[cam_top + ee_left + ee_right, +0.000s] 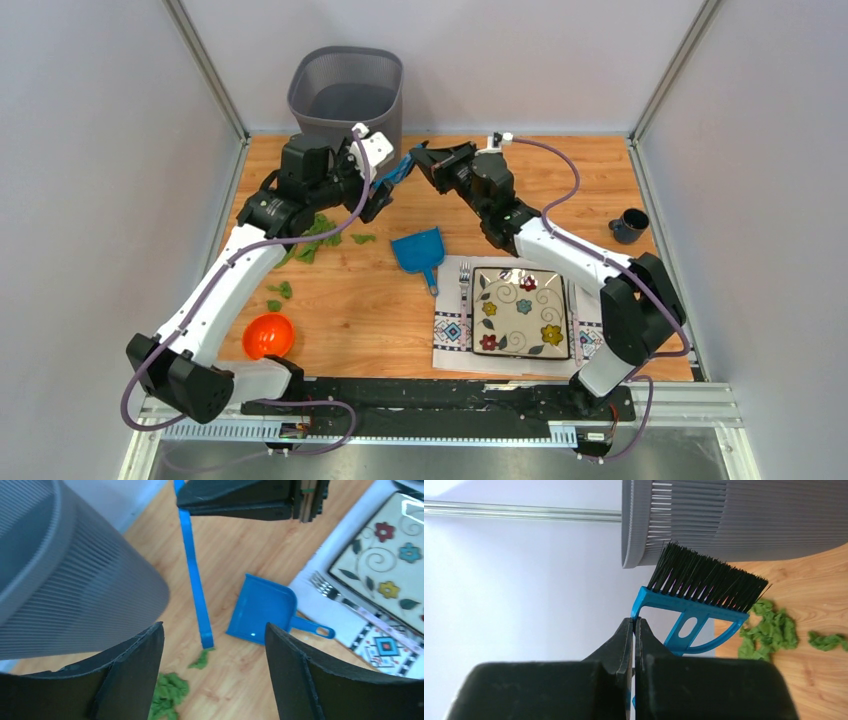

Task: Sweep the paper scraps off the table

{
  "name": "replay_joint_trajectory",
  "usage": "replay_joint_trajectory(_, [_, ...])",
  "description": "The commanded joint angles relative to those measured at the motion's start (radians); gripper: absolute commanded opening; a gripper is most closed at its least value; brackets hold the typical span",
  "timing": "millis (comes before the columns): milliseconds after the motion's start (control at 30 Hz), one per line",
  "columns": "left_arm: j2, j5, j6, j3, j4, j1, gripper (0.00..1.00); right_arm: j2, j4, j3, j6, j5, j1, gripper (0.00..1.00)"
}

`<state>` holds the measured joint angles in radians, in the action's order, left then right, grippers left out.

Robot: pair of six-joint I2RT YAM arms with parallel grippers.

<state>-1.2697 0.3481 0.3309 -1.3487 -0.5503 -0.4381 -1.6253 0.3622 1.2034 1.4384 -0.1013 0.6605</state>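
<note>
Green paper scraps (310, 238) lie in loose clusters on the left part of the table (350, 310), with a single bit (362, 238) nearer the blue dustpan (420, 250). My right gripper (418, 160) is shut on the edge of a blue hand brush's head and holds it in the air beside the bin. The right wrist view shows its jaws (634, 626) pressed on the end of the head, black bristles (706, 577) upward and scraps (769, 630) beyond. My left gripper (378, 195) stands open and empty; in its wrist view the fingers (135, 672) frame the brush (194, 580), the dustpan (262, 610) and scraps (169, 691).
A grey mesh bin (345, 92) stands at the back, close to both grippers. An orange bowl (268, 335) sits at the front left. A placemat (450, 330) with a flowered plate (520, 312) and fork (463, 285) lies at the front right, a dark cup (630, 225) beyond.
</note>
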Motion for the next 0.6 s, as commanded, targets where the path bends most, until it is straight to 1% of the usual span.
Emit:
replay_joint_trajectory(0, [0.050,-0.098,0.106,0.038,0.092,-0.002,0.75,-0.021,0.112,0.038,0.129,0.047,0.007,0.00])
replay_joint_trajectory(67, [0.059,-0.084,0.117,0.060,0.107,-0.001,0.73,-0.028,0.126,0.039,0.140,0.057,0.010,0.00])
replay_joint_trajectory(167, [0.056,-0.067,0.108,0.063,0.144,-0.001,0.67,-0.036,0.116,0.045,0.139,0.052,0.014,0.00])
replay_joint_trajectory(200, [0.055,-0.067,0.109,0.057,0.159,-0.001,0.57,-0.039,0.119,0.045,0.145,0.057,0.014,0.00])
replay_joint_trajectory(233, [0.053,-0.070,0.114,0.056,0.165,-0.001,0.51,-0.044,0.124,0.045,0.149,0.058,0.014,0.00])
replay_joint_trajectory(367, [0.044,-0.072,0.151,0.052,0.150,-0.001,0.36,-0.051,0.150,0.045,0.162,0.074,0.014,0.00])
replay_joint_trajectory(400, [0.044,-0.075,0.155,0.056,0.147,-0.001,0.29,-0.053,0.149,0.047,0.162,0.077,0.014,0.00])
replay_joint_trajectory(433, [0.046,-0.075,0.158,0.060,0.147,-0.002,0.24,-0.053,0.150,0.048,0.162,0.080,0.014,0.00])
replay_joint_trajectory(467, [0.044,-0.074,0.161,0.065,0.147,-0.002,0.22,-0.056,0.152,0.048,0.165,0.081,0.014,0.00])
replay_joint_trajectory(567, [0.043,-0.060,0.158,0.066,0.135,-0.002,0.22,-0.064,0.162,0.047,0.172,0.081,0.013,0.00])
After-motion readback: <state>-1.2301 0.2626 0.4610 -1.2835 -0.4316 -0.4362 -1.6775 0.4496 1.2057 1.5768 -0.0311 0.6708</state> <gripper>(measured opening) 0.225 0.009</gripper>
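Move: The blue brush handle, held out by the right gripper, lies almost between the open left fingers, its middle about 3 cm ahead and 2 cm to the right. From the left hand, the dustpan is some 7 cm ahead, 7 cm right and 29 cm below; the green scraps are 12 cm ahead, 15 cm left; the basket is 28 cm ahead, 9 cm left. From the right hand the handle's middle is about 5 cm back and 4 cm left. Ease the left gripper some 2 cm forward and slightly left, tilting its fingertips up about 10 degrees, and close its wide-open fingers until they pinch the end of the brush handle. Meanwhile keep the right gripper shut on the brush and bring it about 2 cm left, rolling it slightly so its left side rises. ##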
